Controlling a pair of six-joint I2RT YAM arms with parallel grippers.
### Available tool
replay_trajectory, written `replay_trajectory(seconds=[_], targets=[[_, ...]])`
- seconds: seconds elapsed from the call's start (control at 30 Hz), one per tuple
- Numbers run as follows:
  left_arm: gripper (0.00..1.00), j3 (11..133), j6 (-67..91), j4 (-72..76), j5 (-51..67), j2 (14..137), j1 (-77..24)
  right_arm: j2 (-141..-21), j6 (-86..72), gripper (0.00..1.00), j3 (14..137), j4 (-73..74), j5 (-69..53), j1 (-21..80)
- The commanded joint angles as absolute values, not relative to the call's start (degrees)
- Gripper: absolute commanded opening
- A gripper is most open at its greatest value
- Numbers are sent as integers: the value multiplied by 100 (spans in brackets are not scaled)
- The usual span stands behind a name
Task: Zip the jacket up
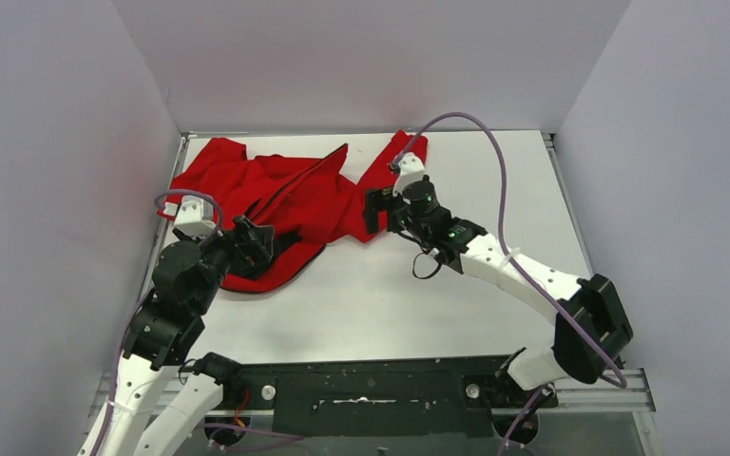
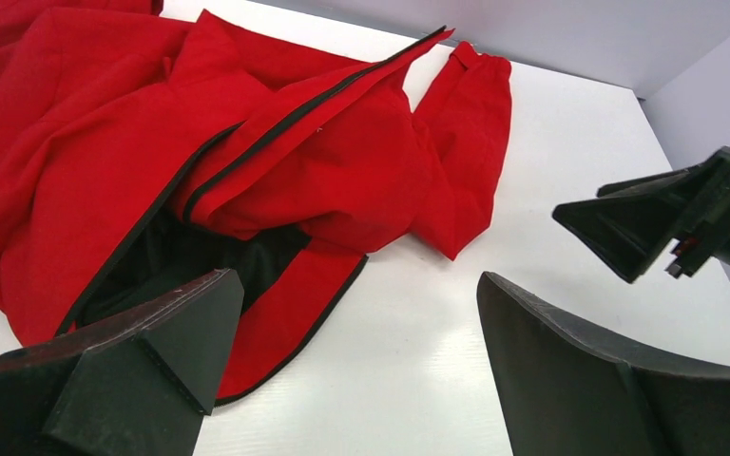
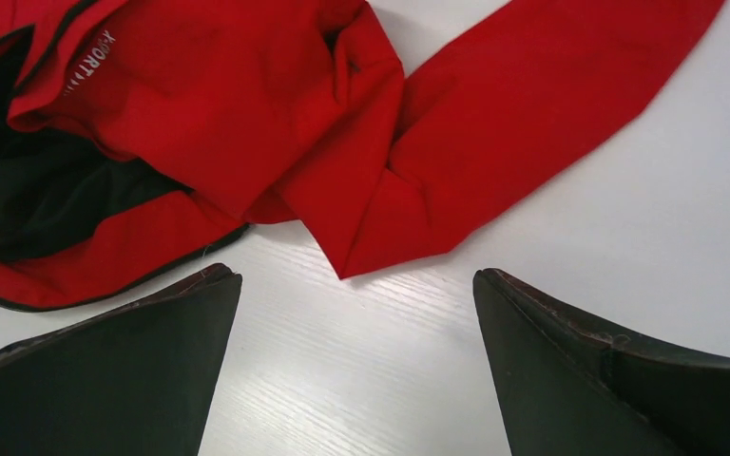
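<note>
The red jacket (image 1: 285, 195) lies crumpled at the back left of the table, unzipped, with its dark lining showing (image 2: 200, 261). Its dark zipper edge (image 2: 295, 119) runs diagonally across the folds. One sleeve (image 3: 532, 114) stretches to the back right. My left gripper (image 1: 255, 245) is open and empty at the jacket's near hem; in the left wrist view (image 2: 357, 275) its fingers straddle the hem and bare table beside it. My right gripper (image 1: 373, 211) is open and empty just in front of a folded corner of the jacket (image 3: 356, 273).
White walls enclose the table on the left, back and right. A purple cable (image 1: 494, 152) arcs over the right arm. The right gripper also shows in the left wrist view (image 2: 627, 228). White tabletop (image 1: 418, 304) lies between the jacket and the arm bases.
</note>
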State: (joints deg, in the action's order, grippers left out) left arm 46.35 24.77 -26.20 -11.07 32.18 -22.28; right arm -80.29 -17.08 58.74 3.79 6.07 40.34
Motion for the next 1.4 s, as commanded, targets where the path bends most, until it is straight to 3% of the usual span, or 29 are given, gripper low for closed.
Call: replay_trajectory(seconds=[0.0,0.57,1.0,1.1,1.33,1.37], targets=[[97,4685,2503,-2224,-1022,3186,-2130,-8577,-2079,100,6383,-607,88,4132],[97,4658,2500,-2192,-911,3195,-1960,-10873,-4183,100,7196,-1824,-161,4415],[97,4649,2496,-2177,-828,3173,-1908,-11991,-4442,98,8266,-2203,-225,4474],[97,4641,2491,-2178,-835,3178,-1907,-12119,-4529,84,8439,-2218,-176,4455],[97,4641,2505,-2196,-883,3173,-1898,-12001,-4529,2,8574,-2249,-172,4355],[97,4644,2503,-2202,-892,3173,-1904,-11919,-4501,0,8526,-2248,-149,4325]])
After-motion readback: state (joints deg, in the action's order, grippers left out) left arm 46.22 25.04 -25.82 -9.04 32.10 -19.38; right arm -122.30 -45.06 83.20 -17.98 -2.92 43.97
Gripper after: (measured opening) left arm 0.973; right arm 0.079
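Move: The fold of the jacket's red front that the right fingers will shut on lies about 17 cm to the right hand's left, 8 cm ahead and some 9 cm below. Of that fold, the black lining lies about 8 cm farther left and 8 cm nearer the base; the zip edge's far end is 19 cm farther out and 7 cm to the right. The sleeve's near corner is roughly 11 cm below the right hand, 4 cm left, 1 cm ahead. From the left hand, the fold lies about 19 cm ahead, 8 cm right, 17 cm below. The right fingers end pinching a fold of the jacket's red front, just right of the black lining, having arrived wide open. The right hand sweeps about 17 cm left and 8 cm forward while sinking some 10 cm, its wrist rolling left side up and tipping down, roughly 30 degrees in all; it then lifts about 2 cm, shutting nearly fully late in that rise. ##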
